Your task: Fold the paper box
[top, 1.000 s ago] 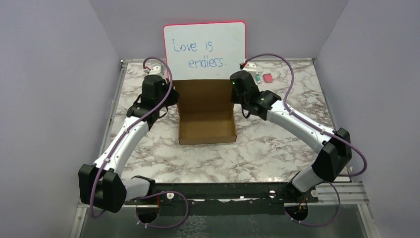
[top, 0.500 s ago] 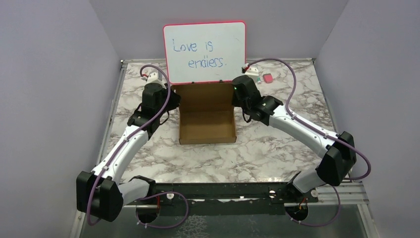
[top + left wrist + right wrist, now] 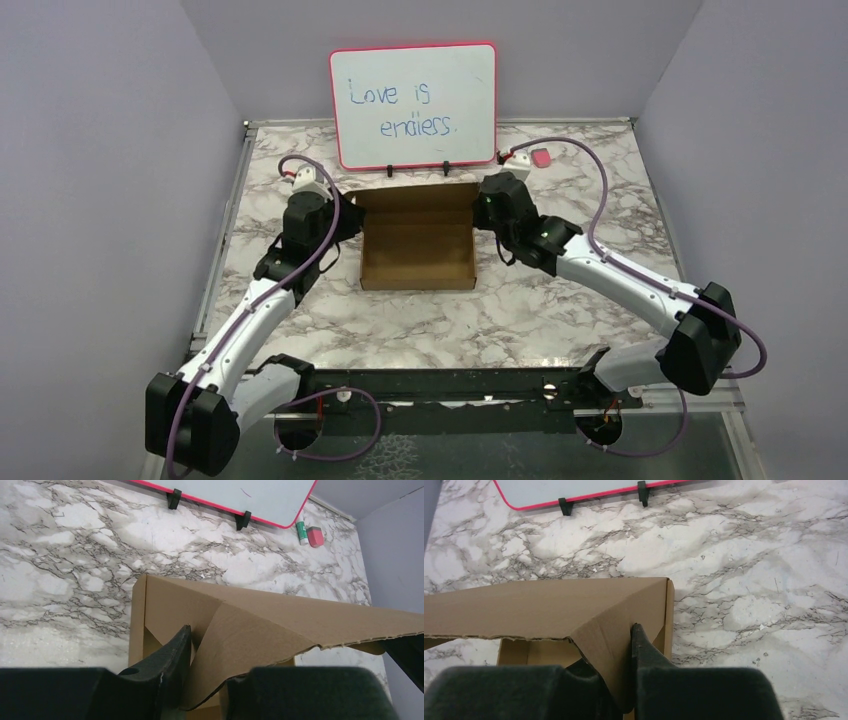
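Note:
The paper box [image 3: 418, 262] is a shallow brown cardboard tray in the middle of the table, its lid [image 3: 415, 195] hinged at the back and leaning forward over it. My left gripper [image 3: 343, 208] is at the lid's left corner. In the left wrist view its jaws [image 3: 215, 655] straddle the lid's folded side flap [image 3: 240, 635], the left finger pressed against it. My right gripper [image 3: 487, 205] is at the right corner. There the jaws [image 3: 614, 650] are shut tight on the other side flap [image 3: 606, 635]. The inner fingers are mostly hidden behind cardboard.
A pink-framed whiteboard [image 3: 413, 100] with blue writing stands on clips just behind the box. A pink eraser [image 3: 540, 157] and a green marker [image 3: 300, 531] lie at the back right. Lilac walls close in the marble table [image 3: 560, 290] on three sides.
Both arms have drawn back toward the near edge and come down, bringing the lid from upright against the whiteboard to leaning over the tray. The whiteboard's clips now show.

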Controlling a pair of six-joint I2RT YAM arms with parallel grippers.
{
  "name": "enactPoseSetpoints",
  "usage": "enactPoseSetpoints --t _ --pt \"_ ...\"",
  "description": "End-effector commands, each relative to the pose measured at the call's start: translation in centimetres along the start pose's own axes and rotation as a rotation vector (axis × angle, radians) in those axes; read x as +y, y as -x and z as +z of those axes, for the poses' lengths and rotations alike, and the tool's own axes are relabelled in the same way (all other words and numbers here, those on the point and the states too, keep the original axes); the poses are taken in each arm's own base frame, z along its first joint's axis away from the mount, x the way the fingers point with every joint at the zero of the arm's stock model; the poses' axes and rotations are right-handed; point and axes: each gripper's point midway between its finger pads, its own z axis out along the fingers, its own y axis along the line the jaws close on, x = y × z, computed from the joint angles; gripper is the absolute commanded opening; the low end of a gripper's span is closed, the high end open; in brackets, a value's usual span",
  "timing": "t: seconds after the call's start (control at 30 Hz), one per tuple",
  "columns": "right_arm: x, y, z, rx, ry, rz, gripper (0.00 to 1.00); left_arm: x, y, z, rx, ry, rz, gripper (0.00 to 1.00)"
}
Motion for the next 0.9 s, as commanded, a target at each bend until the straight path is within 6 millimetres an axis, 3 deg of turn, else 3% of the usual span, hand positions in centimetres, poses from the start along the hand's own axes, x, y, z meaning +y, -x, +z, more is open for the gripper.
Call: enactPoseSetpoints --t 0.0,0.2,0.4,0.57,0.87 --pt "1.5 -0.5 -0.9 0.0 0.106 0.066 0.11 0.9 -2.5 -1.0 0.042 0.001 -0.055 0.27" --pt "1.3 -2.1 -1.5 0.019 0.155 0.069 0.15 1.3 -3.4 -2.0 0.037 -0.022 -0.066 0.34" --pt "0.8 -2.0 -3.5 -0.001 0.215 0.058 0.26 0.8 -3.5 -3.8 0.034 -0.078 0.003 0.44" --pt "0.7 -1.7 -5.7 -0.028 0.298 -0.008 0.34 1.0 -3.5 -5.8 0.023 -0.094 0.079 0.66" --pt "-1.1 -1.4 -8.3 -0.065 0.319 -0.137 0.66 0.1 -1.1 -10.0 -0.069 -0.137 0.149 0.89"
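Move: Each hand holds one side ear of the half-raised lid. From the left hand, the tray of the paper box is centred about 14 cm to the right, 4 cm back and 13 cm below; the lid's hinge edge runs some 6 cm ahead, centred 14 cm right and 9 cm down. From the right hand, the tray's middle lies about 14 cm left, 4 cm back and 13 cm below, and the glue stick roughly 20 cm ahead, 12 cm right and 14 cm lower. Back towards the robot go both hands, about 7–8 cm, drawing the lid ears over the tray; they first dip 1.5–2.5 cm, then rise 3–4 cm as their fingers spread wide and let go of the ears. The right hand also swings about 15 degrees counter-clockwise, and both tip their fingertips slightly up. ##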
